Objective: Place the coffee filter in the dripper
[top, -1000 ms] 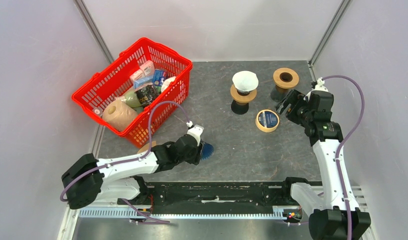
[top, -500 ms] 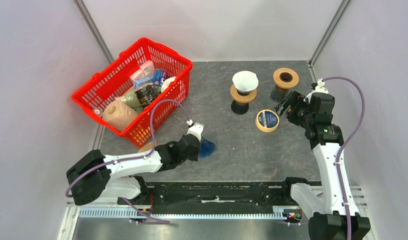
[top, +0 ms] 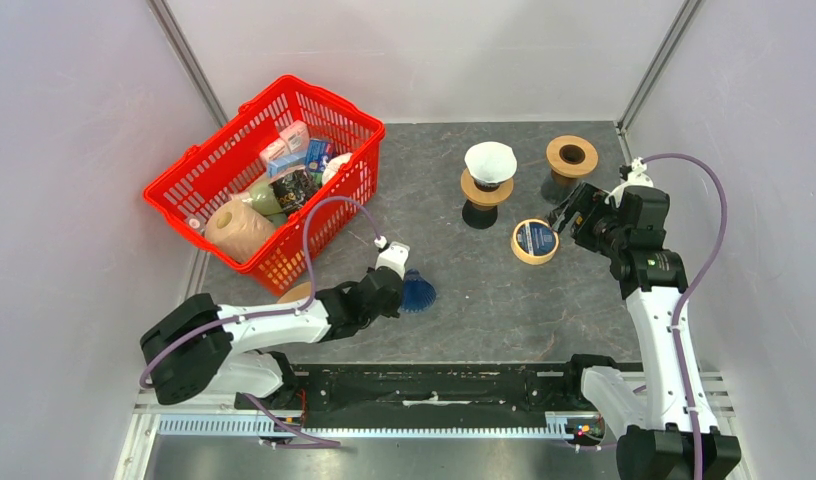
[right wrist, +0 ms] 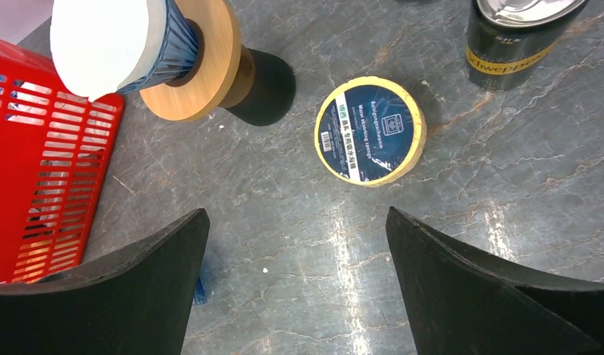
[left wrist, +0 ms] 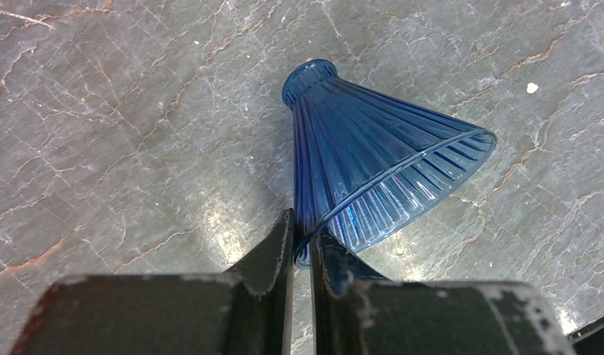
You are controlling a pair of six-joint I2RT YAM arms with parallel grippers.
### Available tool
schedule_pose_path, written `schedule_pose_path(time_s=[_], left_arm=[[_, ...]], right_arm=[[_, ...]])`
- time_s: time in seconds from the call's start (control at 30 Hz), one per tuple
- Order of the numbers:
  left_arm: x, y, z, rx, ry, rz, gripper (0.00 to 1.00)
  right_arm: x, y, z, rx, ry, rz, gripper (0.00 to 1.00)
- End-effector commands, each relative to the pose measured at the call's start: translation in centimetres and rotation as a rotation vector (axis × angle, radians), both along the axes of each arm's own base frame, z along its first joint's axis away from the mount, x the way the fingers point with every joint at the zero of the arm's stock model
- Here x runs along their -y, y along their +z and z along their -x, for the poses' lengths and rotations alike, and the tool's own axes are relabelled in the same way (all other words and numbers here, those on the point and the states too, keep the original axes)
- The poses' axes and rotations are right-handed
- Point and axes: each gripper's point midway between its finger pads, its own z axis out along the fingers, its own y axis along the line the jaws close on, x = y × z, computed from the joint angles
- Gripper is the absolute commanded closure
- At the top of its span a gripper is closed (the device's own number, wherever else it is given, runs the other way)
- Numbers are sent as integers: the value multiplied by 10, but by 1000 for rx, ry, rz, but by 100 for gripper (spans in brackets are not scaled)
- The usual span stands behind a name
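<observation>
A blue ribbed glass dripper point(top: 418, 292) point(left wrist: 373, 159) lies on its side on the grey table, narrow end pointing away from my left arm. My left gripper point(top: 400, 299) point(left wrist: 303, 238) is shut on its wide rim, one finger inside and one outside. The white coffee filter point(top: 490, 160) point(right wrist: 99, 44) sits in another blue cone on a wooden stand point(top: 486, 191) point(right wrist: 210, 66) at the back. My right gripper point(top: 565, 214) point(right wrist: 297, 216) hangs open over bare table to the right of that stand, holding nothing.
A red basket point(top: 197, 166) full of groceries stands at the back left. A round yellow sponge with a blue label point(top: 535, 241) point(right wrist: 370, 131) lies just under my right gripper. A second wooden stand point(top: 572, 156) is at the back right.
My left gripper's jaws have closed onto the dripper's rim while the arm crept slightly right. My right gripper drifted a little left, still open.
</observation>
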Motion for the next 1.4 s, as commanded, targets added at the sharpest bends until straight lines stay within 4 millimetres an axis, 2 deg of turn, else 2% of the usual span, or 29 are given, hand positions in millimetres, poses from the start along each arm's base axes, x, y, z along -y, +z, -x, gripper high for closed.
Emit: schedule_pose_path(time_s=[0.0,0.1,0.2,0.3,0.57,0.73,0.9,1.07,1.2,1.3,1.37], left_arm=[[17,36,-16,58,58,107,98],[16,51,-6,-12,71,117,98],[17,74,4,-62,67,152,98],[23,93,17,-121,2,151,98],[29,95,35,-262,-27,110,98],[41,104,39,-280,-64,165,98],[41,106,40,-286,-71,167,98],[47,110,42,-296,-93,183,98],[51,113,43,-300,-108,191,98],[51,115,43,-297,-113,191,98],[52,114,43,-299,-116,190,98]], right_arm=[[-7,3,7,24,41,-12,3],[-22,9,11,72,109,-57,4],[-50,12,17,95,250,-121,6],[-81,3,23,63,382,-108,7],[-179,9,51,120,726,-16,7],[-218,-17,59,60,833,103,9],[-238,-35,62,26,877,194,14],[-251,-47,67,0,910,200,26],[-256,-60,67,-26,899,239,43],[-258,-62,66,-28,881,254,55],[-256,-61,61,-20,849,267,67]])
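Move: My left hand already grips the rim of the empty blue dripper lying on the table; the dripper's middle is about 3 cm ahead and 4 cm to the right, roughly level with the fingers. From my open right hand, that dripper is some 33 cm left, 4 cm back and 18 cm lower. The yellow tape roll is about 8 cm ahead, 5 cm left and 21 cm below it; the filter-lined dripper stands about 17 cm ahead, 18 cm left and 7 cm down. I swing my right hand about 25 cm left towards the blue dripper, drawing back and then sinking about 8 cm each way and turning counter-clockwise some 50 degrees, until its closing fingers straddle the free side of the rim. Keeping its pinch, my left hand lifts the dripper about 9 cm, also drawing back and a little right, its fingers tipping down. ##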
